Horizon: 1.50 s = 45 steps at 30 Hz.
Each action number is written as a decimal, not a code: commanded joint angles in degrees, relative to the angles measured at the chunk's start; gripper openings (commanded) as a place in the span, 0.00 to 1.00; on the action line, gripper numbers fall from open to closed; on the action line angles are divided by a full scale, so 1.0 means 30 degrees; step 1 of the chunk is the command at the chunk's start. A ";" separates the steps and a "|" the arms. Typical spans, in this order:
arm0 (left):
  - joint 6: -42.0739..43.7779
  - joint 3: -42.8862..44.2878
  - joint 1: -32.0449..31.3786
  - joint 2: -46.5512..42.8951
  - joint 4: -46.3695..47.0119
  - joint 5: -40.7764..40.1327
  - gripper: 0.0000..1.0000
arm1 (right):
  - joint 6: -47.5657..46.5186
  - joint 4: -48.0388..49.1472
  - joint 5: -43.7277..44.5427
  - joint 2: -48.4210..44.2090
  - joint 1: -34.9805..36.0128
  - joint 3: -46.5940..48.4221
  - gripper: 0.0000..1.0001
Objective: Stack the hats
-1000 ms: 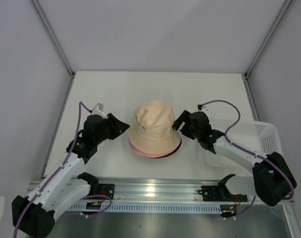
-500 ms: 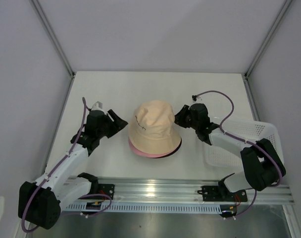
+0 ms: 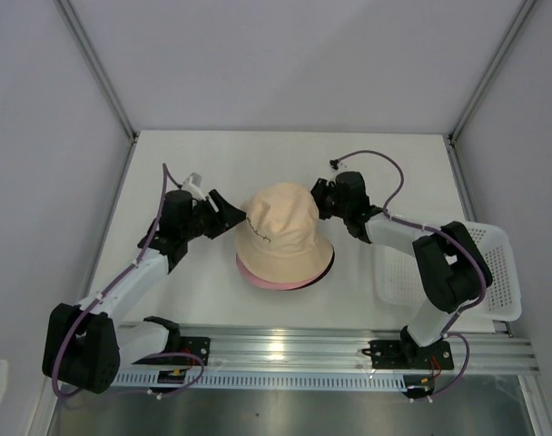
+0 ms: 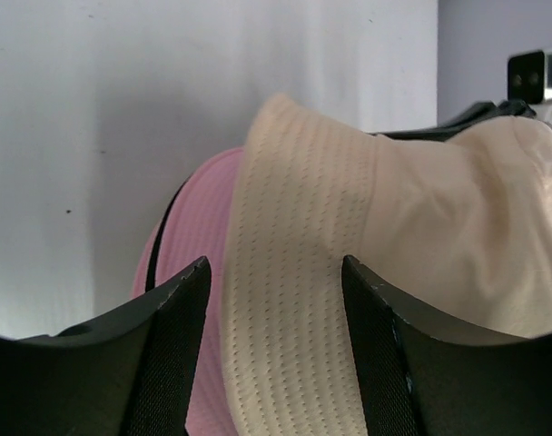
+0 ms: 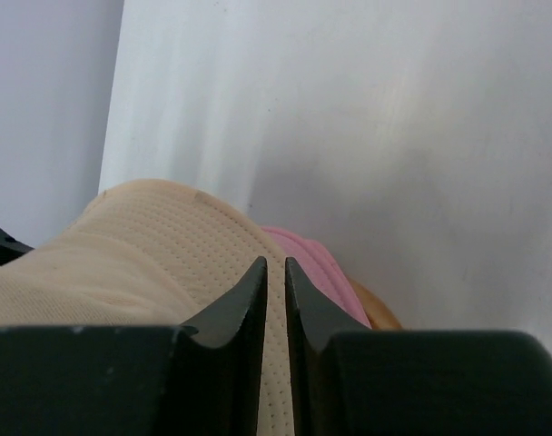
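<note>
The hats sit in one pile at the table's middle. The beige hat (image 3: 283, 232) is on top, and the pink hat's brim (image 3: 258, 278) and the black hat's edge (image 3: 323, 271) peek out beneath it. My left gripper (image 3: 235, 216) is open at the pile's left side. In the left wrist view its jaws (image 4: 276, 272) frame the beige brim (image 4: 294, 300) beside the pink hat (image 4: 199, 236). My right gripper (image 3: 318, 203) is at the beige crown's far right. There its jaws (image 5: 275, 268) stand shut to a thin slit over the beige brim (image 5: 140, 245), holding nothing.
A white perforated basket (image 3: 494, 272) stands at the right edge of the table, beside the right arm. A tan-orange edge (image 5: 380, 313) shows under the pink brim (image 5: 317, 263). Bare white table lies behind and left of the pile.
Both grippers have moved in toward the hat pile from either side. The right jaws closed on the way, before reaching the beige hat. The left jaws opened wider.
</note>
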 commanded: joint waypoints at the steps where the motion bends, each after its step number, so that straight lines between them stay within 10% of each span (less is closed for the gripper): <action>1: 0.0463 0.0203 0.0145 -0.0225 0.1614 0.1991 0.62 | -0.0845 0.1237 -0.1416 0.0488 0.0259 0.1517 0.17; 14: 0.2311 -0.1029 0.0788 -0.2602 0.0143 -0.0500 0.65 | -0.2720 -0.0253 -0.4026 0.3887 0.0318 0.5676 0.28; 22: 0.0581 -0.1645 0.1581 -0.1252 0.3458 0.1698 0.64 | -0.4188 -0.5528 -0.2999 0.3508 -0.2344 0.8431 0.67; 38: -0.1235 -0.3402 0.1581 -0.2161 0.4629 0.3691 0.67 | -0.2171 -0.8843 -0.2735 -0.7766 -0.5601 0.1789 0.93; 45: -0.1501 -0.3784 0.1551 -0.1809 0.4635 0.3342 0.38 | 0.0437 -0.9661 -0.0806 -1.2455 -0.4284 -0.1847 0.95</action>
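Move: The beige hat on top of the stack has its middle about 10 cm to the right of the left hand, 3 cm back and 5 cm below. From the right hand, nearly shut beyond the stack's far side, it lies some 9 cm back, 3 cm to the left and 3 cm below. The pink hat sits just under it, its middle about 3 cm lower and 1 cm farther back. The white basket is roughly 36 cm right of the right hand and 18 cm back. The right hand first slides about 5 cm left and 3 cm forward along the beige hat's far side, then opens wide and swings away, some 16 cm right and farther forward before rising over 10 cm and drawing back about 15 cm to the stack's right. Meanwhile the left hand stays at the left brim, shifting about 2 cm back, forward-left and back again, lowering its left side slightly, and near the end its fingers close partway over the brim edge. ##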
